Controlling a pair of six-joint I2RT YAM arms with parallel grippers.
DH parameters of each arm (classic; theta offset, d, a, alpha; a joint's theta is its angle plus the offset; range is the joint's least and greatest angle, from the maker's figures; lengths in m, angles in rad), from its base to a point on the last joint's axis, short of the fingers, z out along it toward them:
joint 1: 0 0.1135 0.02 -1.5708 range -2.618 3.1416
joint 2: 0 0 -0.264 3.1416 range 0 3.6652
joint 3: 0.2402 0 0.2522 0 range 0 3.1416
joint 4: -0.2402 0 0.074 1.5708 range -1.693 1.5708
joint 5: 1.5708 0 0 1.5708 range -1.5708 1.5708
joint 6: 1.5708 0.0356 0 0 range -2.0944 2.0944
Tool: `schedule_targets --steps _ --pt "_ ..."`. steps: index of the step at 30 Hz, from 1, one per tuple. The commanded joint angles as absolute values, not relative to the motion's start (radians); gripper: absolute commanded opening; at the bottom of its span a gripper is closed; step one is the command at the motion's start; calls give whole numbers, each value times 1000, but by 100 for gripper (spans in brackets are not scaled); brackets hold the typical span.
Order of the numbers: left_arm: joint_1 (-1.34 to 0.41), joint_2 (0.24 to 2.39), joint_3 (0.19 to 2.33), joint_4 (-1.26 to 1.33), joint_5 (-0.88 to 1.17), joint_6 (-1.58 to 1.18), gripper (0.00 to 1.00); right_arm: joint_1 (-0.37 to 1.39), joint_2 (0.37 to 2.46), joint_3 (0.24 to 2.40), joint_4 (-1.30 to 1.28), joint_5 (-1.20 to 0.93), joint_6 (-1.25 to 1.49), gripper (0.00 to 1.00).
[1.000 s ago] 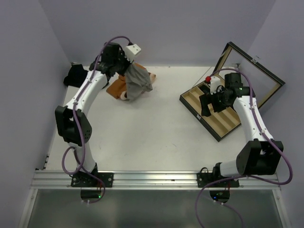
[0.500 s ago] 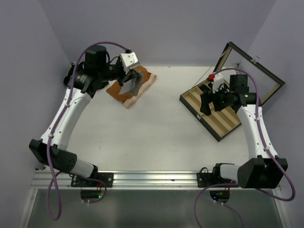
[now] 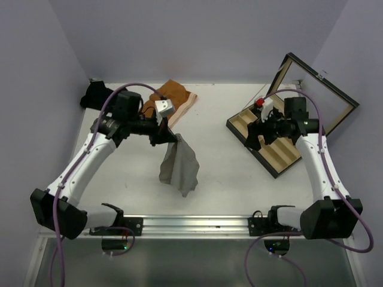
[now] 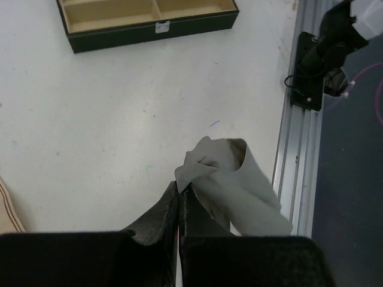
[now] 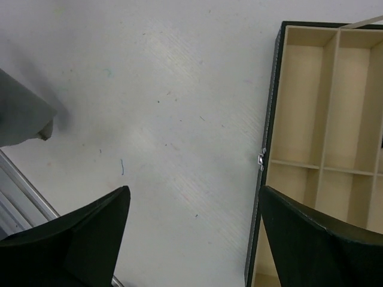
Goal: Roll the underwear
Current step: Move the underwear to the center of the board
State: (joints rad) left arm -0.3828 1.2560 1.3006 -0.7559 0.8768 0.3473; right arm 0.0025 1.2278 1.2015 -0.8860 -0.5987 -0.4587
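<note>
A light grey underwear [image 3: 179, 167] hangs over the middle of the table from my left gripper [image 3: 168, 137], which is shut on its top edge. The left wrist view shows the grey underwear [image 4: 239, 185] pinched at the tip of the left gripper [image 4: 180, 186]. A rust-orange underwear [image 3: 175, 95] lies at the back of the table, and dark underwear [image 3: 94, 94] sits at the back left corner. My right gripper [image 3: 254, 139] stands open by the latch of the wooden box [image 3: 281, 146], with nothing between its fingers. The right gripper [image 5: 194, 200] hovers over the box's front-left edge.
The box's glass lid [image 3: 314, 89] stands raised at the back right. A metal rail [image 3: 179, 225] runs along the near edge of the table. Purple walls close in the left, back and right sides.
My left arm has swung from the back pile toward the table's middle, carrying the grey underwear, which now hangs free. The right gripper shifted slightly left and toward the box's front-left edge.
</note>
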Motion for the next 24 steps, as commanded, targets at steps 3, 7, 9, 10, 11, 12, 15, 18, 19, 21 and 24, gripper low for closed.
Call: schedule_targets --steps 3,7,9,10,11,12,15,18,19,21,24 --pt "-379 1461 1213 -503 648 65 0 95 1295 1170 -891 -640 -428 91" --pt "-362 1690 1313 -416 643 52 11 147 1318 1128 -807 -646 -339 86" --pt "-359 1741 1385 -397 600 23 15 150 1333 1123 -795 -652 -324 84" --pt "-357 1791 1416 -409 589 28 20 152 1350 1121 -790 -649 -315 82" --pt "-353 1808 1448 -429 578 38 21 156 1357 1124 -787 -646 -308 81" --pt "-348 1815 1489 -439 557 41 24 160 1365 1129 -785 -640 -302 79" --pt "-312 1754 1450 -436 499 37 36 182 1385 1143 -775 -627 -269 70" --pt "-211 1608 1305 -397 523 41 43 230 1400 1141 -723 -606 -180 61" --pt "-180 1532 1266 -396 532 57 45 267 1405 1135 -685 -606 -123 56" --pt "-111 1462 1177 -425 551 160 47 304 1417 1121 -631 -577 -52 55" --pt "-86 1364 1076 -552 590 268 49 373 1468 1104 -519 -557 102 50"
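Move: The underwear hangs from the left hand's shut fingers; the spot it is taken to, near the board's centre, lies roughly 26 cm below that hand, about 4 cm ahead and 2 to the left. The orange cloth is some 22 cm ahead and 4 left of the left hand, and the open box 12 ahead and 32 right, both at table level. From the right hand, the underwear's middle hangs about 27 cm left, 8 back and 6 below; the box lies 4 ahead, 7 right and 18 below. The underwear is swung down and forward towards the board by the left hand, sinking about 17 cm with a 20-degree downward tip; the fingers start opening on the way and let go, and the hand lifts about 8 cm and swings off to the left. The right hand meanwhile goes left towards the underwear, and down, narrowing its fingers to half open. ##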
